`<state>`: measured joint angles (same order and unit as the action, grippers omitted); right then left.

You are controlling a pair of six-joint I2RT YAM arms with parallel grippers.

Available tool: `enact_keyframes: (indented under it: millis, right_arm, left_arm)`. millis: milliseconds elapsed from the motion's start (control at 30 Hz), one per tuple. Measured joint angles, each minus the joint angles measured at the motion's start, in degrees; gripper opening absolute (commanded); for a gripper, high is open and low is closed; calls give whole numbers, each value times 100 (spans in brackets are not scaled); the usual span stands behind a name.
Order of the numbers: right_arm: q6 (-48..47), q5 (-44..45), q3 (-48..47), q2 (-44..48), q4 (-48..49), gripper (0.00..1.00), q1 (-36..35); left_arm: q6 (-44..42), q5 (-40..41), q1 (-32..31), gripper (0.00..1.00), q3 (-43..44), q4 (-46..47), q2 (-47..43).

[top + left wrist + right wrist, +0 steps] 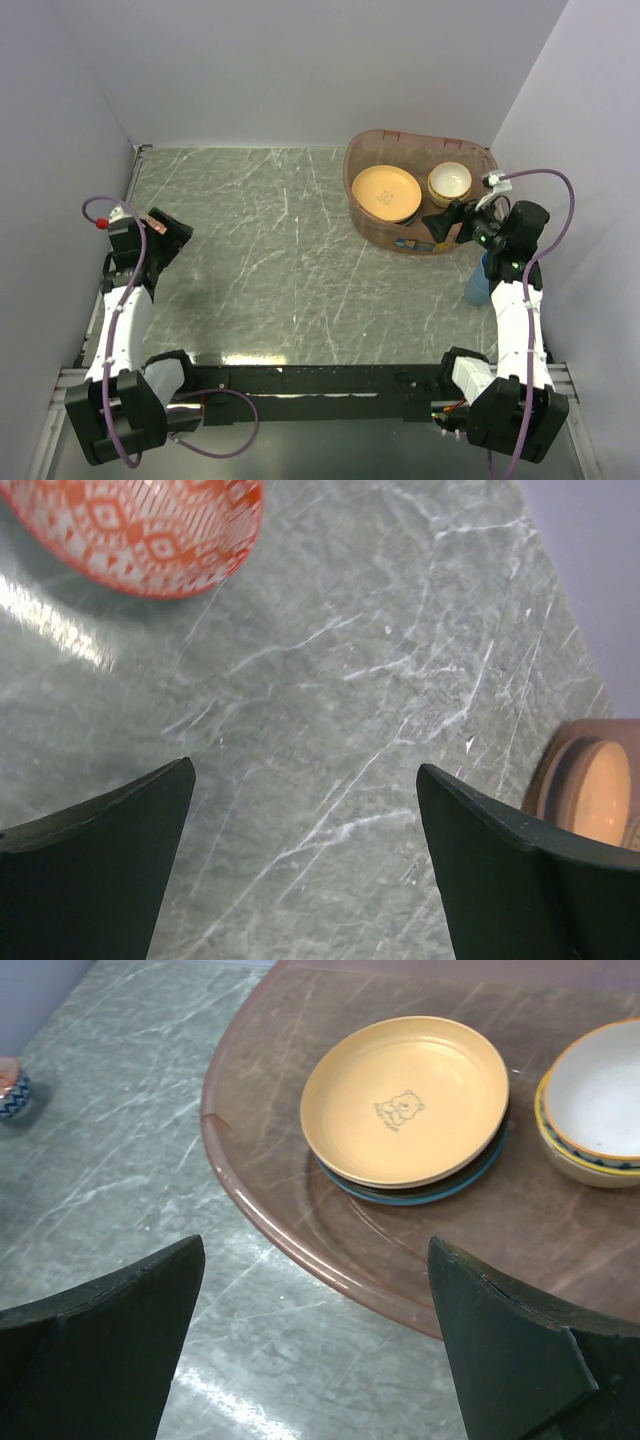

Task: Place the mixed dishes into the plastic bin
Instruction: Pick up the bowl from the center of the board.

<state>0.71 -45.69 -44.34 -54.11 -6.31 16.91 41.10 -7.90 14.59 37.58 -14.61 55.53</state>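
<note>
The pinkish-brown plastic bin (pixel 365 215) stands at the back right. Inside it, a yellow-orange plate (pixel 405 1100) lies on a dark-rimmed plate (pixel 470 1175), with a cream bowl (pixel 600 1110) beside them. My right gripper (pixel 315 1245) hangs open just outside the bin's near rim (pixel 300 1235), with nothing between its fingers. A light blue cup (pixel 477 283) stands on the table next to the right arm. My left gripper (pixel 305 770) is open over bare table at the far left, and a red-patterned bowl (pixel 140 530) sits just beyond its fingers.
The grey marble table (pixel 280 270) is walled in on the left, back and right. The bin (pixel 560 770) shows at the right edge of the left wrist view. A small object with a zigzag band (pixel 10 1088) shows far left in the right wrist view.
</note>
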Motion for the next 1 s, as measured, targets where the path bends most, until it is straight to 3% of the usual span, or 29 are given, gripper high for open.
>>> enact_keyframes:
  millis: [433,1000]
  right_arm:
    - [138,-356,0,55,33,100,2]
    - [136,-400,-2,57,-26,100,2]
  left_arm:
    - [741,136,503,99,-59,-400,1099]
    - [1351,455,1051,98,855,-236,2562]
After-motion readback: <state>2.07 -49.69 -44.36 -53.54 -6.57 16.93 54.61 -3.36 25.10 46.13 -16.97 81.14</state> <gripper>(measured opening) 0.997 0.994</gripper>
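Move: The bowl lies on the board about 9 cm ahead of the open left hand, some 9 cm to its left and roughly 13 cm below the finger pads. The board around the bowl is bare, with no other dish near it. From the idle right hand, the same bowl is about 60 cm to the left, some 10 cm farther out and about 22 cm lower. Down and left together, the left hand sinks about 8 cm and shifts about 8 cm left towards the bowl. It eases slightly back while it drops, then levels off low and curves forward. The wrist tips further down, rolls its left side lower and swings some 25 degrees counter-clockwise, with the fingers staying wide open just short of the bowl. ##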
